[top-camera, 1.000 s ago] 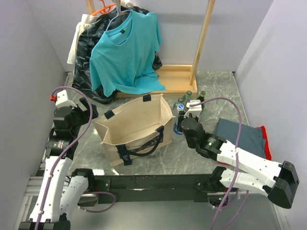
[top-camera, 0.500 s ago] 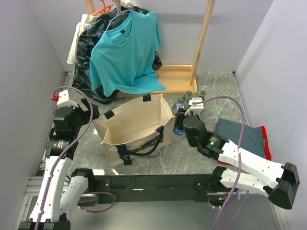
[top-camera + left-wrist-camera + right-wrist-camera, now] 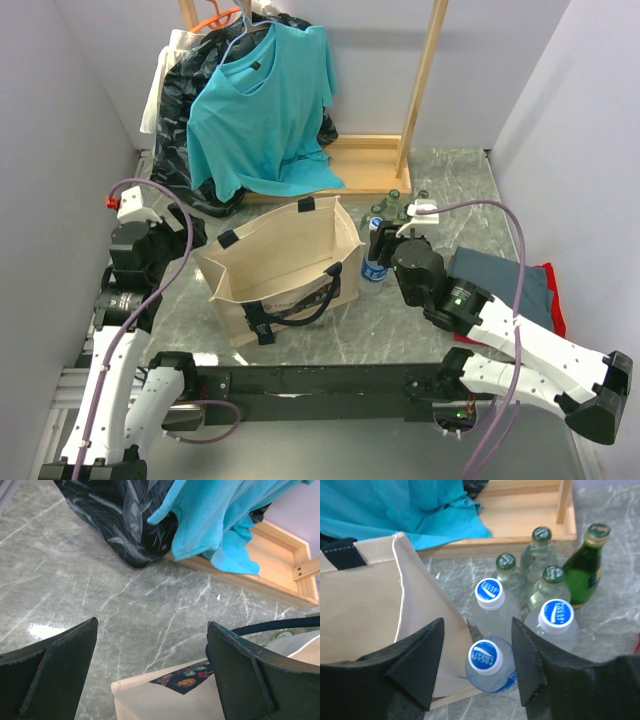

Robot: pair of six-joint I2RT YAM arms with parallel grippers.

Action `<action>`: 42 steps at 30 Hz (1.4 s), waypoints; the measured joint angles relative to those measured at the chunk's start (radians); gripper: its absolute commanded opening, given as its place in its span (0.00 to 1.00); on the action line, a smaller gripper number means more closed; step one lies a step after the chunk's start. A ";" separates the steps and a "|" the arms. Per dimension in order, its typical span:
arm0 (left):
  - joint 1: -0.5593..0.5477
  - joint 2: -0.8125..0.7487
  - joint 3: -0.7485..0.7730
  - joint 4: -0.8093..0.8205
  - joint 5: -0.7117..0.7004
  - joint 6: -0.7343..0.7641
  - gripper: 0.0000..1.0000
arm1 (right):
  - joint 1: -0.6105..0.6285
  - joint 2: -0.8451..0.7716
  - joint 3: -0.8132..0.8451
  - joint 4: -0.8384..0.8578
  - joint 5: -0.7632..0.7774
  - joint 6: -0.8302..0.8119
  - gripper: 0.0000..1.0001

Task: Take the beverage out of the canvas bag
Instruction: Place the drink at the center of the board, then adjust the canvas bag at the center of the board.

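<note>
The beverage (image 3: 490, 666), a clear bottle with a blue Pocari Sweat cap, stands upright on the table beside the canvas bag (image 3: 280, 270), outside its right wall (image 3: 420, 610). My right gripper (image 3: 477, 622) hovers just above the bottle, open, with a gap on each side of the cap. From the top view the bottle (image 3: 374, 268) shows just left of the right gripper (image 3: 385, 245). My left gripper (image 3: 152, 623) is open and holds nothing, over the bag's left corner (image 3: 165, 700). In the top view the left gripper (image 3: 188, 233) stays by the bag's left side.
Two more blue-capped bottles (image 3: 490, 592) (image 3: 557, 615) and several glass bottles (image 3: 540, 535) stand right behind the beverage. A wooden rack (image 3: 425, 80) holds a teal T-shirt (image 3: 265, 110) and a black plastic bag (image 3: 180, 150). Folded dark cloth (image 3: 500, 280) lies at the right.
My right gripper has opened off the bottle and lifted straight up, leaving the bottle standing beside the bag. The left arm has not moved.
</note>
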 measured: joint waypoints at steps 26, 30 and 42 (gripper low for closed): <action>0.000 -0.003 0.068 -0.005 0.021 0.011 0.96 | -0.004 -0.209 0.093 -0.164 0.218 -0.098 1.00; 0.000 0.010 0.068 0.001 0.048 0.009 0.96 | -0.029 -0.222 0.086 -0.169 0.204 -0.098 1.00; 0.000 0.035 0.068 0.000 0.103 0.024 0.96 | -0.082 -0.166 0.120 -0.215 0.029 -0.102 1.00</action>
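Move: The blue-labelled water bottle, already set down and standing free, is right under the open right gripper, its middle about 12 cm below and 1 cm ahead and left. A second blue-capped bottle stands 7 cm farther out behind it; a third is 6 cm ahead and 6 cm right of the hand. The canvas bag's middle is 17 cm left and 3 cm ahead. From the left gripper the labelled bottle is some 36 cm right, level ahead, 12 cm below. Draw the right gripper away from the labelled bottle, out to the right about 9 cm while climbing some 6 cm and easing back a little, and spread the fingers from half open to fully open. Let it turn about 10 degrees clockwise, then swing partly back, coming 2 cm left again at the end. Meanwhile raise the empty left gripper 2 cm and edge it slightly right. ##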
